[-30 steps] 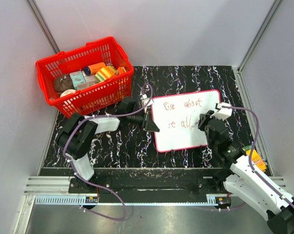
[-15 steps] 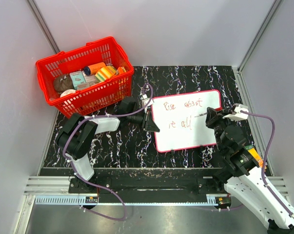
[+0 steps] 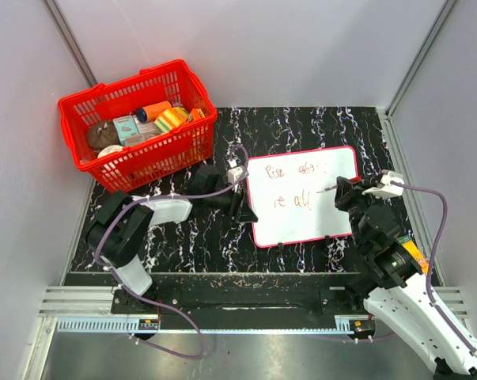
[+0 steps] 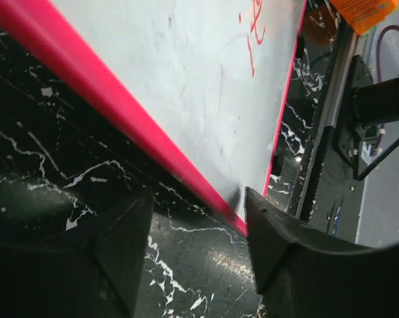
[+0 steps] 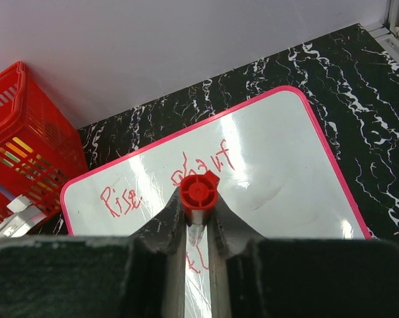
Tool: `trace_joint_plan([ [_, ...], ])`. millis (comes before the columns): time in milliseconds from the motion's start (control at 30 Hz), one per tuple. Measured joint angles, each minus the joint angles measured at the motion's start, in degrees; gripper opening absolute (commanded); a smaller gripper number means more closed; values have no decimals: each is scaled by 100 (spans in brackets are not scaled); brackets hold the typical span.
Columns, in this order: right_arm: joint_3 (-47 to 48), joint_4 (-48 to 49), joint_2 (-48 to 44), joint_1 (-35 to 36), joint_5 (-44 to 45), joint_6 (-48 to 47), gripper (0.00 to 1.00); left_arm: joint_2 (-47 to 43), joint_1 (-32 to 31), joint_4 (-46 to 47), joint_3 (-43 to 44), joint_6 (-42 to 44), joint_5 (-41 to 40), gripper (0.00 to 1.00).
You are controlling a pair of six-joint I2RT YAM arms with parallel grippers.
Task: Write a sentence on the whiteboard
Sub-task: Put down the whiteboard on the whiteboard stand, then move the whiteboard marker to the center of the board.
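Note:
The whiteboard (image 3: 305, 214) lies flat on the black marbled table, pink-edged, with the red handwritten sentence (image 3: 295, 186) in two short lines. At its left edge my left gripper (image 3: 240, 207) stands open; in the left wrist view the board's pink rim (image 4: 87, 79) runs between the spread fingers (image 4: 199, 222) with bare table under them, and it is near the right finger. My right gripper (image 3: 342, 190) is shut on a red marker (image 5: 199, 192), held over the board's right half (image 5: 278, 165), its tip near the words (image 5: 206, 165).
A red basket (image 3: 135, 119) full of small items stands at the back left, also at the left of the right wrist view (image 5: 20, 132). An orange object (image 3: 416, 257) lies by the right rail. Grey walls close in the table on three sides.
The left gripper's jaws have opened off the whiteboard's left edge and the arm drew back slightly. The right gripper lifted the marker up from beside the lower words, then held still.

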Motion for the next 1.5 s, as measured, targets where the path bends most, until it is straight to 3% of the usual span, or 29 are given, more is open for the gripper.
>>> trace_joint_plan([
  [33, 0, -24, -28, 0, 0, 2, 0, -44, -4, 2, -55, 13, -52, 79],
  [67, 0, -55, -61, 0, 0, 4, 0, -107, -4, 2, -118, 24, -125, 94],
  [100, 0, -85, -87, 0, -2, 7, 0, -177, -9, 9, -177, 33, -192, 99],
  [533, -50, -562, -308, 0, -492, 573, 0, -1696, -15, 442, -1115, 68, -1478, 99],
  [833, -444, -1137, -398, 0, -1458, 1707, 0, -3152, -15, 496, -1799, -9, -3630, 99],
  [1000, -946, -1773, -981, 0, -1851, 2640, 0, -3803, -13, 446, -2061, -170, -4972, 99],
  [1167, -1322, -2435, -1493, 0, -2168, 3543, 0, -4033, -13, 382, -2135, -365, -5980, 99],
  [1300, -1646, -2776, -1513, 0, -2516, 4153, 0, -4037, -13, 319, -2135, -448, -6345, 99],
  [1400, -1836, -3016, -1539, 0, -2695, 4474, 5, -4037, -13, 282, -2135, -476, -6470, 99],
  [1500, -1915, -3191, -1624, 0, -2699, 4701, 21, -4037, -13, 238, -2135, -507, -6548, 99],
])
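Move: The left gripper, half open, is at the left edge of the whiteboard, whose middle lies about 17 cm to its right, 5 cm ahead and slightly higher. The red basket's middle is some 36 cm left and 28 cm ahead of it. The right gripper holds the marker, with the board's middle roughly 11 cm left, 5 cm ahead and 16 cm below; the stand's right foot is 6 cm left, 4 cm back and 24 cm down, the orange packet 23 cm right, 14 cm back and 23 cm down. Open the left gripper fully to leave the whiteboard's edge, then draw it about 17 cm left, rising and reaching forward, swinging counter-clockwise some 60 degrees. Meanwhile keep the marker pinched and sink the right hand about 20 cm, also back and somewhat left, tipping and rolling it, to the board's near edge. ##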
